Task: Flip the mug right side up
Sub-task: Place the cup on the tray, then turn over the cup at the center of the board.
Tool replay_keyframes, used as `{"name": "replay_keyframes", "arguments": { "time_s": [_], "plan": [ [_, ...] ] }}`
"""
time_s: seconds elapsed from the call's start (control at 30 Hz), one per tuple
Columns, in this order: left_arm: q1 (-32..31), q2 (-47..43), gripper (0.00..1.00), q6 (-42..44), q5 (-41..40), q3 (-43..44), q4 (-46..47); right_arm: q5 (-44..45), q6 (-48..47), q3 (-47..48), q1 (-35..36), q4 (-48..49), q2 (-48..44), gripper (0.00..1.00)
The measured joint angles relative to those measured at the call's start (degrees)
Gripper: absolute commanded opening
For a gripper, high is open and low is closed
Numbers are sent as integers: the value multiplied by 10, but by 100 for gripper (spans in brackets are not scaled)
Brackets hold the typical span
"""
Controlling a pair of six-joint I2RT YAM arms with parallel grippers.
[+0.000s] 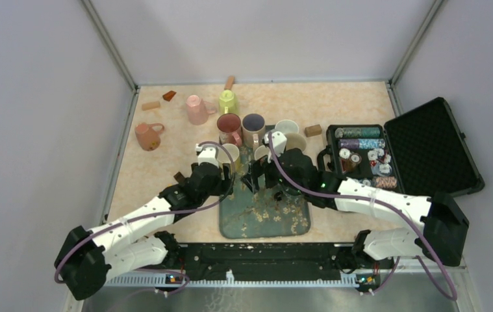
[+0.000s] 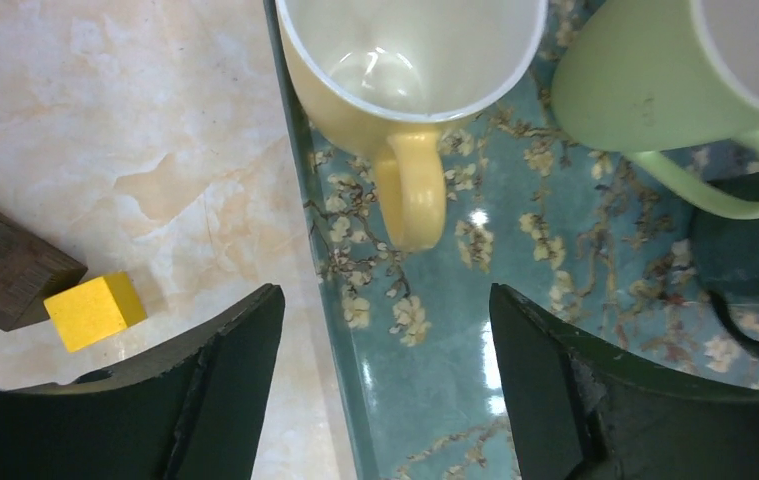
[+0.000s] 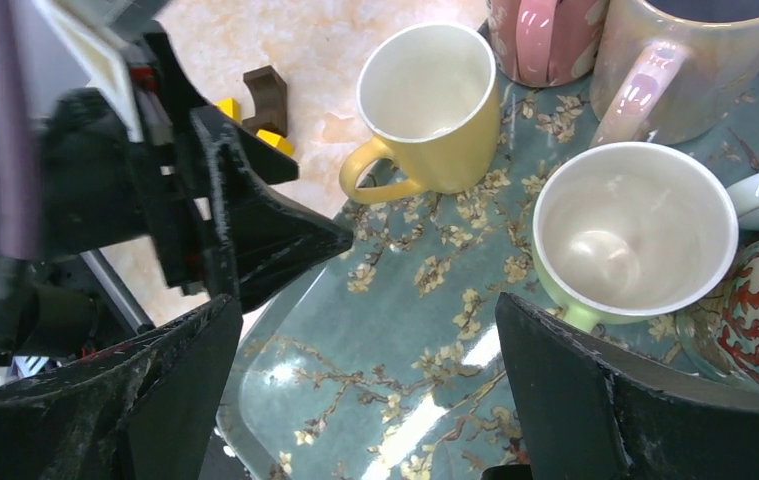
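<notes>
A yellow mug (image 2: 410,60) stands upright, mouth up, at the left edge of the teal flowered tray (image 2: 435,380), its handle pointing at my left gripper. That left gripper (image 2: 385,330) is open just short of the handle, with nothing between its fingers. From above, the yellow mug (image 1: 230,156) sits right ahead of the left gripper (image 1: 232,174). My right gripper (image 3: 367,310) hangs open and empty over the tray (image 3: 375,380). It faces the yellow mug (image 3: 425,100) and an upright light green mug (image 3: 635,230).
More mugs crowd the tray's far end: pink (image 3: 535,40), pearly (image 3: 675,70) and red-patterned (image 3: 755,310). Loose mugs (image 1: 196,109) and wooden blocks lie at the back left. A yellow block (image 2: 95,310) and brown piece (image 2: 5,260) sit left of the tray. An open chip case (image 1: 393,156) stands on the right.
</notes>
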Motion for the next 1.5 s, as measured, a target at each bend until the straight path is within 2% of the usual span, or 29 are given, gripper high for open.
{"name": "replay_keyframes", "arguments": {
  "time_s": [0.17, 0.3, 0.4, 0.5, 0.7, 0.9, 1.17, 1.5],
  "plan": [
    [0, -41, 98, -11, 4, 57, -83, -2, -1, 6, -9, -14, -1, 99],
    [3, -66, 98, -12, -9, 130, -134, -5, -2, 11, -18, -20, -4, 99],
    [16, -40, 98, -12, -28, 207, -167, -14, -2, 16, -25, -24, -6, 99],
    [54, 16, 98, -13, -41, 275, -178, -23, -2, 26, -31, -30, -6, 99],
    [189, 148, 98, -27, -23, 348, -185, -43, -2, 38, -32, -42, -6, 99],
    [263, 307, 98, -26, -26, 463, -166, -56, -5, 38, -32, -59, -6, 99],
    [307, 491, 98, -11, -44, 618, -135, -71, -12, 42, -33, -70, -6, 99],
    [306, 643, 98, 64, -114, 783, -128, -90, -22, 75, -35, -85, 4, 99]
  ]
}}
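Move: The upside-down pink mug stands about 28 cm ahead of the left hand and 10 cm to its left, its middle at nearly the hand's height. The lime green mug is some 12 cm to the right of the pink mug and 2 cm farther out. The yellow mug, already on the tray, is 9 cm ahead of the left hand and 2 cm right; the red-lined mug is 19 cm ahead and 3 cm right. From the right hand the pink mug lies roughly 29 cm ahead, 20 cm left and 11 cm lower. From the yellow mug, already released, the left hand backs off upward by about 14 cm, its fingers opening the rest of the way. It then sweeps forward and somewhat left towards the pink mug, sinking about 7 cm and turning some 35 degrees counter-clockwise, to end open above that mug without a touch. The empty right hand drifts up slightly over the tray. ##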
